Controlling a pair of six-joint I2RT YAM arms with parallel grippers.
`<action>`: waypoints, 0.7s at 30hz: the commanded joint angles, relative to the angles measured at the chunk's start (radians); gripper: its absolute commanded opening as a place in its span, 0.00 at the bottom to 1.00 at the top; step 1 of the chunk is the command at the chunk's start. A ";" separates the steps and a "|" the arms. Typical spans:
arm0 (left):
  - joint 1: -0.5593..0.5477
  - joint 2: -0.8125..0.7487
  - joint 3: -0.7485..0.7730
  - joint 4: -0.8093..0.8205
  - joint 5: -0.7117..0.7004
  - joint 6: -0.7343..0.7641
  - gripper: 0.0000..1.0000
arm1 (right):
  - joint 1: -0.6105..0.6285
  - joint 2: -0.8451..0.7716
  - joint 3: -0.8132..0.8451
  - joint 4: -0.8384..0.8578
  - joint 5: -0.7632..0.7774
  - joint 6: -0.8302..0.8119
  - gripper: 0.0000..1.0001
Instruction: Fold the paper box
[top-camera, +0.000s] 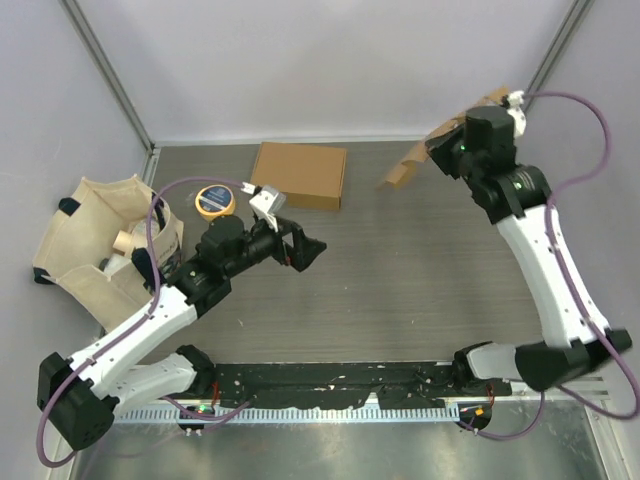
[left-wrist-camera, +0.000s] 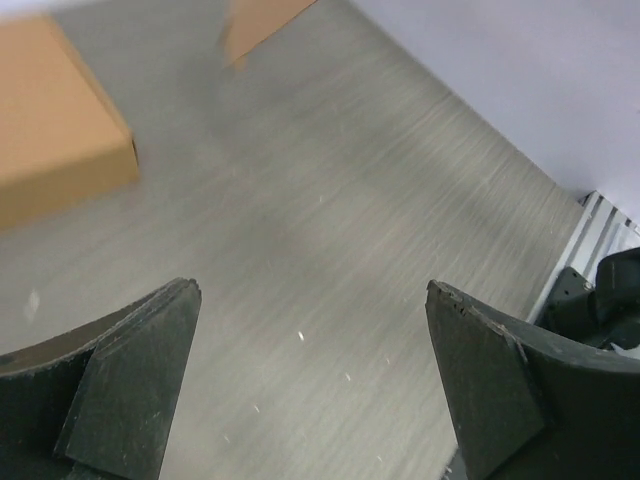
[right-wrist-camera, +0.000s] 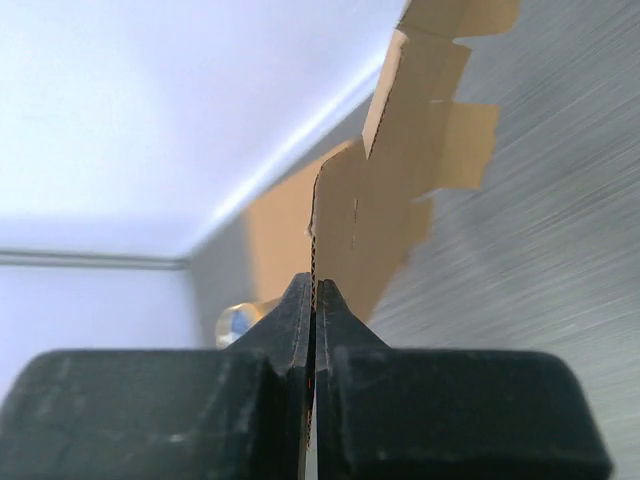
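Note:
The paper box is a flat, unfolded brown cardboard sheet (top-camera: 403, 170) held up off the table at the back right. My right gripper (top-camera: 446, 148) is shut on its edge. In the right wrist view the sheet (right-wrist-camera: 400, 190) stands edge-on, pinched between the jaws of that gripper (right-wrist-camera: 315, 285), with its flaps reaching away. My left gripper (top-camera: 308, 250) hovers over the middle of the table, open and empty. In the left wrist view its fingers (left-wrist-camera: 310, 290) are spread wide over bare table, and a corner of the sheet (left-wrist-camera: 262, 20) shows at the top.
A closed brown cardboard box (top-camera: 300, 175) lies at the back centre, also seen at upper left (left-wrist-camera: 55, 120). A roll of tape (top-camera: 214, 199) sits left of it. A canvas bag (top-camera: 105, 245) with items lies at the left. Walls enclose the table.

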 joint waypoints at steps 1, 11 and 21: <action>-0.003 0.033 0.147 0.063 0.067 0.306 1.00 | 0.038 -0.048 -0.144 -0.030 -0.269 0.441 0.01; -0.012 0.066 0.206 -0.025 0.029 0.716 1.00 | 0.118 -0.154 -0.221 0.009 -0.381 0.717 0.01; -0.087 0.052 0.112 0.058 0.063 0.679 1.00 | 0.118 -0.206 -0.283 0.053 -0.437 0.820 0.01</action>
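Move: The right hand already pinches the flat sheet; the open left gripper it is brought to waits about 19 cm back, 25 cm to its left and some 9 cm lower. From the left hand, the sheet's middle is roughly 19 cm ahead, 26 cm to the right and 6 cm above. The closed box lies 17 cm ahead of the left hand, 3 cm to its left and 22 cm below. The right hand swings its pinched sheet some 13 cm left and back towards the open, up-tipping left hand. ##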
